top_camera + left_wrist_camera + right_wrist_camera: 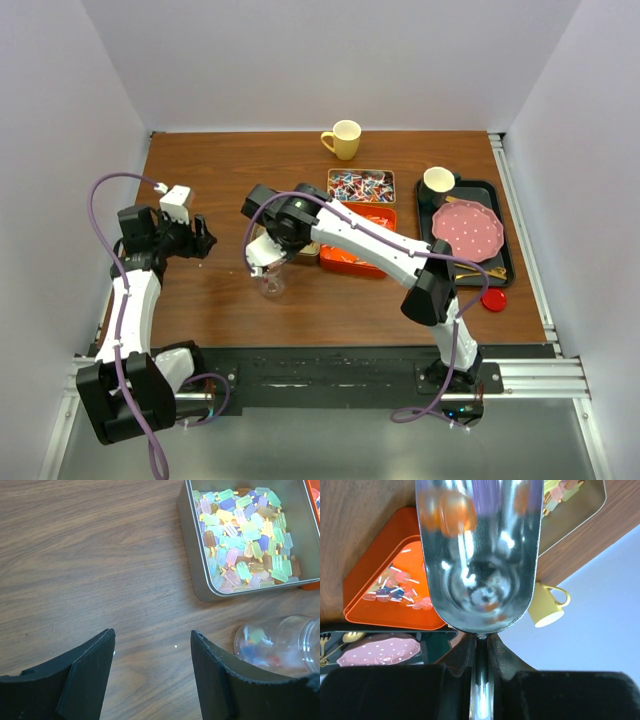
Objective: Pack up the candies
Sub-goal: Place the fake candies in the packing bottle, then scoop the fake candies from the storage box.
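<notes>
Pastel candies (245, 535) fill a silver tin (192, 555). More candies lie in an orange tin (370, 605) (350, 260) and in a far tin (361, 185) of red-blue-white ones. A clear jar (280, 642) (272, 285) holds a few candies. My right gripper (480, 642) (262, 248) is shut on the handle of a metal scoop (480, 555), which hangs over the jar. Orange blurs show at the scoop's front; candy or reflection, I cannot tell. My left gripper (152, 650) (203, 240) stands open over bare wood, left of the jar, holding nothing.
A yellow mug (343, 139) stands at the back. On the right, a black tray (500, 250) carries a pink dotted plate (467, 228) and a small white cup (438, 180). A red lid (493, 299) lies in front of the tray.
</notes>
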`<act>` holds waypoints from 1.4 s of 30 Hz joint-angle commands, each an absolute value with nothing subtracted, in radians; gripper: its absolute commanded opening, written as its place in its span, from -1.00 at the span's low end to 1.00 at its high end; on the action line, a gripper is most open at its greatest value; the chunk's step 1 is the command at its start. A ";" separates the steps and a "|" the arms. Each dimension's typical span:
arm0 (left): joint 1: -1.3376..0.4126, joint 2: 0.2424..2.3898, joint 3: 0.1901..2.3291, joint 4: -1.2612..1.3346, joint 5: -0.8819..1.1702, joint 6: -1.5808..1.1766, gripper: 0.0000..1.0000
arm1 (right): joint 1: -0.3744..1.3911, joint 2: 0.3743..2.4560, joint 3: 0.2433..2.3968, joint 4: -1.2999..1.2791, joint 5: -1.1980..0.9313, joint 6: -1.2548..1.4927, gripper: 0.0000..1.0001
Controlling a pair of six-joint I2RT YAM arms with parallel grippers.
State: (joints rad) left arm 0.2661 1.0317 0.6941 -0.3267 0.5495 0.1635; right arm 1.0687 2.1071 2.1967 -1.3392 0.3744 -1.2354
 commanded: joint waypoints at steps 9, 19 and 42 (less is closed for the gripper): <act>0.271 1.005 0.699 -0.262 0.780 0.138 0.37 | 1.086 2.034 2.206 -1.451 0.436 -1.252 -1.00; 0.247 1.058 0.791 -0.391 1.353 0.204 -1.00 | 0.983 2.109 2.421 -1.535 0.167 -1.004 -1.00; 0.118 1.221 0.837 -0.268 1.175 0.090 -1.00 | 0.928 1.924 2.206 -1.370 -0.048 -0.980 -1.00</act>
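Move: The packing bottle stands upright, roughly 14 cm to the left hand's right, 7 cm back and 9 cm below. From the right hand, which already holds the loaded scoop, the bottle lies about 7 cm to the left, 7 cm back and 15 cm lower. The grey candy tray sits some 15 cm farther out than the bottle and 4 cm to its right; the orange tray is about 13 cm to the right of the right hand and 5 cm ahead. The scoop over the packing bottle stays gripped by the right hand, which lifts it about 4 cm while rolling its leftward-pointing tip up some 20 degrees, then sinks most of the way again and eases back slightly. The empty left hand swings right about 13 cm towards scoop and bottle, rising 5 cm and drawing back a little, turning clockwise as its fingers shut; its closed tips come close beside the scoop's head. ##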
